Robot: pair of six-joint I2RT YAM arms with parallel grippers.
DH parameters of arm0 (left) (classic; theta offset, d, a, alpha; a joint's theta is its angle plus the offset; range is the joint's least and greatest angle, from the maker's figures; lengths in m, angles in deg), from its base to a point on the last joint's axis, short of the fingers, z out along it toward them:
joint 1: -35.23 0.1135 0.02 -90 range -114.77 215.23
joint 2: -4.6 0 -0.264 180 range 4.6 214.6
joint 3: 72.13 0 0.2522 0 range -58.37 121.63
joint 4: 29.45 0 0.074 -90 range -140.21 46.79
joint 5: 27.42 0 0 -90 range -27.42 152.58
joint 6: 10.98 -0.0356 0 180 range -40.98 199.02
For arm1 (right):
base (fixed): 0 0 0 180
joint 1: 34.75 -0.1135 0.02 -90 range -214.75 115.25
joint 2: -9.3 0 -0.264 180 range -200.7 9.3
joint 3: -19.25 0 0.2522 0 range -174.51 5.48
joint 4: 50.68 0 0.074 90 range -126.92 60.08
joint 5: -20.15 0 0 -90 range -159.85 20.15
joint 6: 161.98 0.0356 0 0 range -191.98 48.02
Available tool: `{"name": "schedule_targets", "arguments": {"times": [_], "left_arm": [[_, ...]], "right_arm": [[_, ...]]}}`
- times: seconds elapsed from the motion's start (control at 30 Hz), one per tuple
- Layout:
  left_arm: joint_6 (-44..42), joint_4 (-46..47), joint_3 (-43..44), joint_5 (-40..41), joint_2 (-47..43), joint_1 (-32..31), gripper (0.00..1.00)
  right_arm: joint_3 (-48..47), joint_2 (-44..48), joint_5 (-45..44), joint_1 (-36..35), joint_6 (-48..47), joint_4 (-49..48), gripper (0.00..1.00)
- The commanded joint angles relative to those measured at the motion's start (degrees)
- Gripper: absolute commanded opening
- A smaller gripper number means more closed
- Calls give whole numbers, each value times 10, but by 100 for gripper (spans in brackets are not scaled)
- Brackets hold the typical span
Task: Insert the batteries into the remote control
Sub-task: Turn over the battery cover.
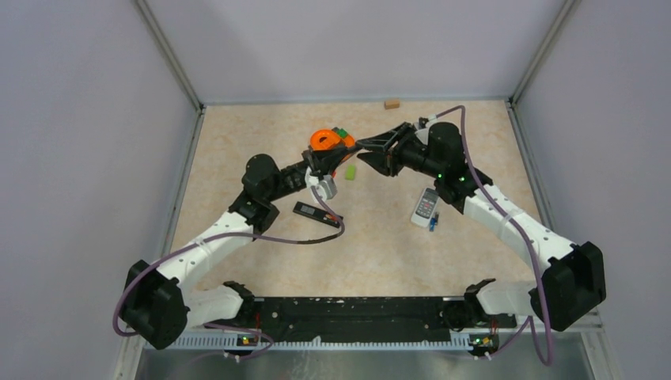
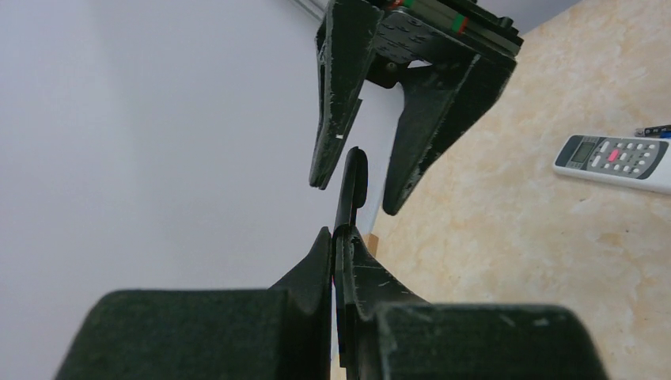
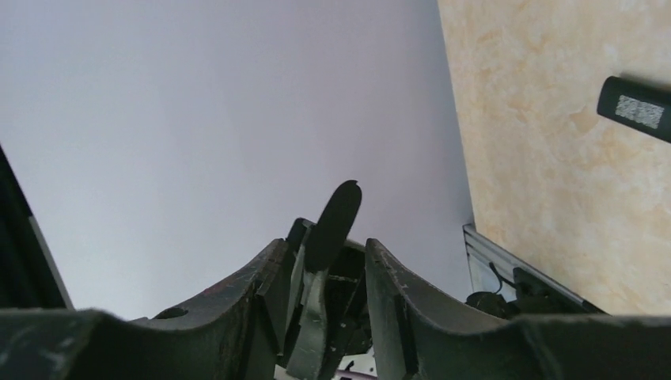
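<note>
My left gripper (image 2: 339,237) is shut on a thin black flat cover (image 2: 350,186), held edge-on above the table. My right gripper (image 2: 358,184) faces it at the same height, open, one finger on each side of the cover's tip and neither touching it. In the right wrist view the cover (image 3: 335,215) rises between my right gripper's (image 3: 324,252) fingers. From the top, the left gripper (image 1: 331,158) and the right gripper (image 1: 362,152) meet at mid table. A black remote control (image 1: 316,214) lies below them. A blue battery (image 1: 434,223) lies beside a white remote (image 1: 426,206).
An orange round object (image 1: 327,140) with a green block (image 1: 342,132) sits behind the grippers, and another green block (image 1: 350,170) lies below them. A small wooden block (image 1: 391,104) rests by the back wall. Walls close in the table (image 1: 237,150) at its left, right and back.
</note>
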Motion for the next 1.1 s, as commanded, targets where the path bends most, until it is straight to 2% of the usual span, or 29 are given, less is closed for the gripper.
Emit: {"name": "schedule_targets", "arguments": {"times": [0.0, 0.13, 0.23, 0.33, 0.4, 0.47, 0.5, 0.53, 0.6, 0.73, 0.87, 0.97, 1.07], "left_arm": [[-71, 17, 10, 1, -5, -13, 2], [-75, 31, 0, 8, -4, -22, 7], [-74, 49, -13, 21, -6, -30, 11], [-68, 52, -21, 32, -6, -33, 19], [-52, 70, -31, 45, -7, -35, 40], [11, 130, -48, 92, -8, -38, 71], [93, 169, -55, 128, -10, -39, 95], [140, 177, -55, 158, -14, -39, 98], [212, 118, -44, 183, -30, -39, 99], [450, 19, -19, 252, -66, -39, 99], [675, -84, 11, 269, -93, -37, 99], [826, -153, 37, 237, -94, -35, 99], [1008, -139, 35, 200, -82, -29, 99]], "right_arm": [[-2, 3, 20, 1, 52, -69, 37], [12, 4, 18, 1, 67, -98, 23], [17, 3, 18, 1, 74, -103, 2], [19, 6, 10, 1, 65, -94, 0], [24, 9, 5, 1, 62, -97, 0], [31, 11, -1, 1, 60, -105, 0], [34, 12, -7, 1, 56, -109, 0], [35, 12, -13, 1, 51, -110, 0], [36, 13, -27, 2, 33, -115, 0], [37, 18, -64, 2, -19, -117, 0], [57, 35, -94, 2, -82, -142, 0], [77, 54, -108, 2, -138, -188, 0], [106, 74, -105, 1, -173, -260, 0]]}}
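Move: The battery cover is in my left fingers, its middle about 2 cm to their right and 1 cm ahead. From my right hand it lies roughly 2 cm to the left, 1 cm ahead and a touch higher. From the left hand the dark remote lies some 10 cm left and 4 cm back, the green block about 11 cm straight ahead. The white remote is around 20 cm right of my right hand and 3 cm back. All three lie roughly 32 cm below. I raise my half-open right hand a good 1.5 cm and pinch the free end of the battery cover, while my left keeps hold. Then I sink the right back and open the left wide to let go, rolling that wrist back some 70 degrees as it clears the cover leftward, then back and up. Still gripping, the right eases about 2 cm right and slightly forward, tipping down. ##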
